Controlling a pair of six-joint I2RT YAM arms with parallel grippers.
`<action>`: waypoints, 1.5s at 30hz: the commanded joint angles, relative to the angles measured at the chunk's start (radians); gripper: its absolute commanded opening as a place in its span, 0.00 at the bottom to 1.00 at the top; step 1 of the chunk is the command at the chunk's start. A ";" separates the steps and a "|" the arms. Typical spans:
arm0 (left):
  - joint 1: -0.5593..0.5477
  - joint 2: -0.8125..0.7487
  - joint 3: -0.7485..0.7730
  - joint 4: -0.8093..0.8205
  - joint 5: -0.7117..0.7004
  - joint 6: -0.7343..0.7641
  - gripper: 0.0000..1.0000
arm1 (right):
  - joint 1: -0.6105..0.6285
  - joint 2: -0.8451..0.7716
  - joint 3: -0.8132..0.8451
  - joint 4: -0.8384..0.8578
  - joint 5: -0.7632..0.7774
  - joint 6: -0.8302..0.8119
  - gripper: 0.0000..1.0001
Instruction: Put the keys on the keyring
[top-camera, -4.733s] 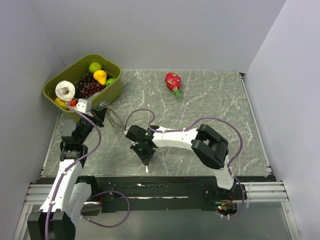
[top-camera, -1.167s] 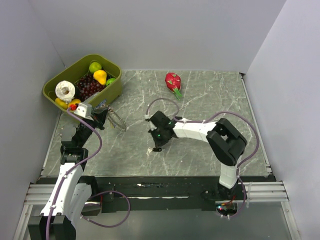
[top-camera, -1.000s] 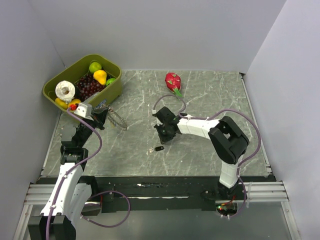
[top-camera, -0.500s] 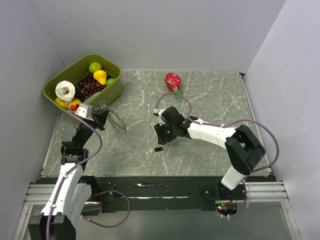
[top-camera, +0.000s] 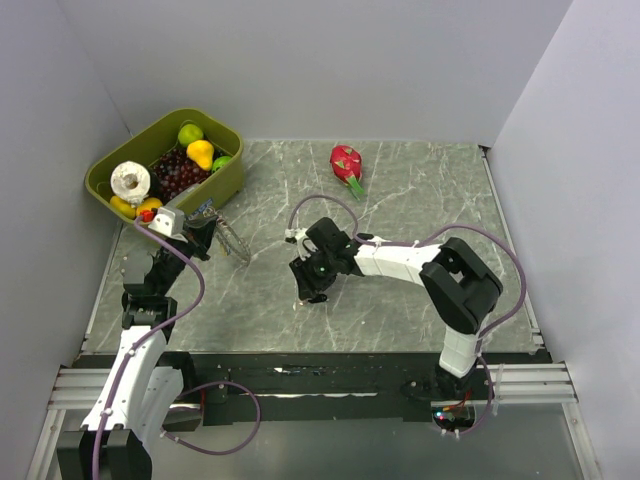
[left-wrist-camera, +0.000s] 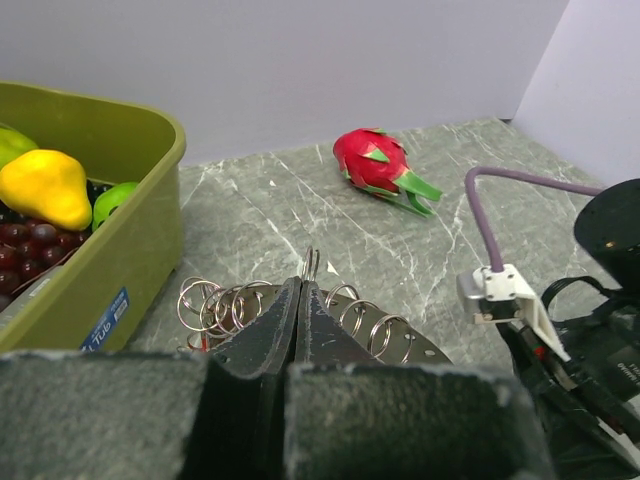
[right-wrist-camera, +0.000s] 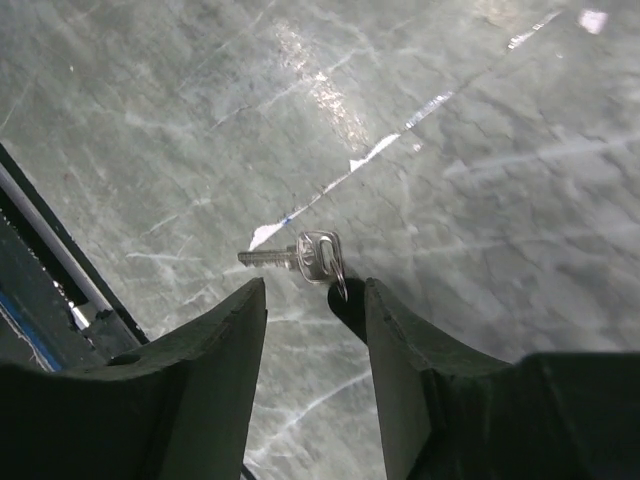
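A small silver key (right-wrist-camera: 290, 255) with a little ring and a black piece on its head lies flat on the marble table, just ahead of my right gripper (right-wrist-camera: 313, 290). The right fingers stand open on either side of it and touch nothing. From above, the right gripper (top-camera: 310, 283) hovers over the key (top-camera: 299, 302) near the table's front. My left gripper (left-wrist-camera: 302, 285) is shut on a thin wire loop of the keyring (left-wrist-camera: 390, 330), a large hoop with small rings along its rim. In the top view the left gripper (top-camera: 213, 232) holds the keyring (top-camera: 236, 244) at the left.
A green bin (top-camera: 225, 185) of fruit stands at the back left, close behind the left gripper (left-wrist-camera: 150, 200). A red dragon fruit (top-camera: 347, 163) lies at the back middle (left-wrist-camera: 378, 165). The table's front edge and black rail (right-wrist-camera: 40, 260) run just beyond the key.
The right gripper has opened and swung back left and forward over the key lying on the table. The left arm and the keyring have stayed put.
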 joint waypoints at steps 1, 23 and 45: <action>0.000 -0.007 0.004 0.096 0.018 -0.026 0.01 | 0.005 0.020 0.050 0.016 -0.016 -0.020 0.50; 0.000 0.013 0.008 0.105 0.024 -0.025 0.01 | 0.005 -0.006 -0.023 0.042 -0.014 -0.004 0.32; 0.000 0.028 0.021 0.095 0.125 -0.002 0.01 | 0.007 -0.115 -0.046 -0.010 0.138 -0.008 0.00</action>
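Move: The small ring joining the key to its black fob lies nearly under the right hand point, level ahead, about 1 cm to the right and 2 cm below. The fob lies about 3 cm to the hand's right and level ahead; the key's blade lies about 2 cm left and 2 cm back, both 2 cm down. From the left gripper, that small ring is some 20 cm right, 9 cm back and 24 cm below. Lower the half-open right gripper about 1.5 cm onto the small ring between key and fob, narrowing the fingers on the way and easing back slightly before returning forward. Shut the fingertips to pinch the ring by the key's bow, then start up and to the right by roughly 1 cm. Keep the big keyring held still in the left gripper. ##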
